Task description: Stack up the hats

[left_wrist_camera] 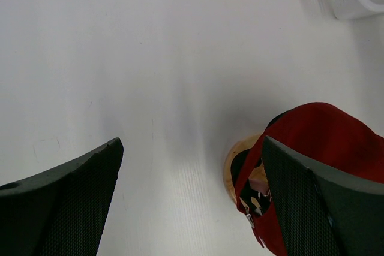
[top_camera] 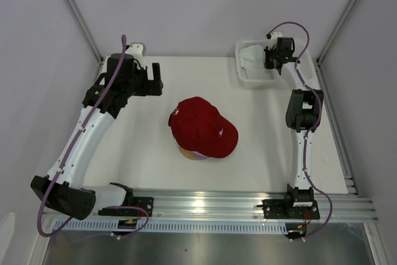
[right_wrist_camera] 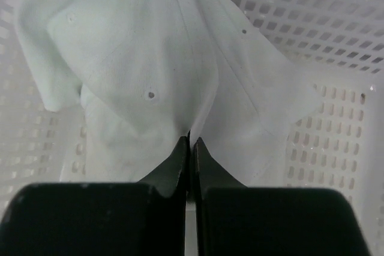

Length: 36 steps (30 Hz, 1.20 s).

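Observation:
A red cap (top_camera: pixel 204 127) tops a stack of caps on a round wooden stand (top_camera: pixel 186 152) at the table's middle; a purple edge shows beneath it. In the left wrist view the red cap (left_wrist_camera: pixel 324 142) and the stand (left_wrist_camera: pixel 237 166) show at the lower right. My left gripper (top_camera: pixel 156 79) is open and empty, up and left of the stack. A white cap (right_wrist_camera: pixel 168 70) lies in the white mesh basket (top_camera: pixel 248 79) at the back right. My right gripper (top_camera: pixel 268 60) is inside the basket, shut on a fold of the white cap's fabric (right_wrist_camera: pixel 191 136).
The basket's mesh wall (right_wrist_camera: pixel 336 22) surrounds the white cap. A metal rail (top_camera: pixel 211 203) runs along the table's near edge with both arm bases. Grey walls close in the sides and back.

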Motion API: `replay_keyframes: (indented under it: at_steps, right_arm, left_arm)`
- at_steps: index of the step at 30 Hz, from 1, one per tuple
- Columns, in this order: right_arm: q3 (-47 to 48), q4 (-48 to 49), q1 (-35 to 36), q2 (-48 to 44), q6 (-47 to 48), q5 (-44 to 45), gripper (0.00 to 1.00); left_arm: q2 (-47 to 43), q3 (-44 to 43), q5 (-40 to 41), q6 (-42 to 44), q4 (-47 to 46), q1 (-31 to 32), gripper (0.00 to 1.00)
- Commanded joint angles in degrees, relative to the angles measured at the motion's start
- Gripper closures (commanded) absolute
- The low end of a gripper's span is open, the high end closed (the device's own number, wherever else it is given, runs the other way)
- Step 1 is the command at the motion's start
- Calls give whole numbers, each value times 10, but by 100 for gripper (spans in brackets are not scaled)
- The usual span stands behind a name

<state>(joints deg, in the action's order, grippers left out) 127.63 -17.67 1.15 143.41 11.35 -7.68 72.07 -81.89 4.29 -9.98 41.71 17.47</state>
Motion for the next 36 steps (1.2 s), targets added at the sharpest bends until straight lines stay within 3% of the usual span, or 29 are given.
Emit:
replay_keyframes:
  at_steps: [1, 8, 12, 18, 20, 23, 27, 31, 36]
  right_arm:
    - [31, 41, 4, -110, 18, -59, 100]
    - [32, 44, -3, -239, -34, -203, 100]
    - [7, 57, 0, -303, -122, -313, 100]
    - [-184, 150, 62, -464, -206, -374, 100]
    - [-279, 202, 92, -530, -220, -377, 100]
    - [-347, 205, 147, -595, -225, -385, 100]
    - [-454, 158, 216, -650, -214, -381, 100]
    - [-569, 211, 249, -700, -213, -393, 100]
    - [-646, 229, 255, -720, -221, -417, 100]
  left_arm:
    - [2, -24, -12, 9, -12, -5, 0]
    - [-23, -7, -36, 10, -40, -5, 0]
    - [-50, 18, -39, 6, -57, -7, 0]
    - [-87, 33, -30, -16, -44, -22, 0]
    - [-109, 34, -19, -16, -23, -38, 1]
    - [-165, 70, -37, -30, -21, -84, 0]
    - [-251, 138, -92, -50, -58, -172, 0]
    - [-283, 165, -106, -47, -58, -172, 0]
    - [-320, 218, -133, -63, -75, -172, 1]
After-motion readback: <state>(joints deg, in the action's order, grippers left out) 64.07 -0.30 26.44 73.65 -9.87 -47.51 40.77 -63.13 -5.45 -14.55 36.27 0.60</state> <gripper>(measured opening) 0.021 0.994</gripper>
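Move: The right hand, down in the white basket, already pinches the white hat, whose middle is some 4 cm ahead of it and 6 cm to its left. It is bound for the red hat topping the stack, about 43 cm back, 30 cm to the left and some 8 cm higher; the basket's middle is about 3 cm to the hand's right and 4 cm below. From the left hand the red hat lies about 11 cm back, 21 cm to the right and 13 cm below. Keeping its fingers shut on the white hat, the right hand first lifts it steeply out of the basket, nearly 40 cm up, then sweeps back and left to the stack, about 39 cm back and 26 cm left in all, and sinks some 17 cm to lay the hat over the red one, its wrist turning about 55 degrees counter-clockwise while its left side rises. The empty left hand, fingers still wide open, backs away from the stack to the rear and left by roughly 9 and 7 cm, rising slightly. ##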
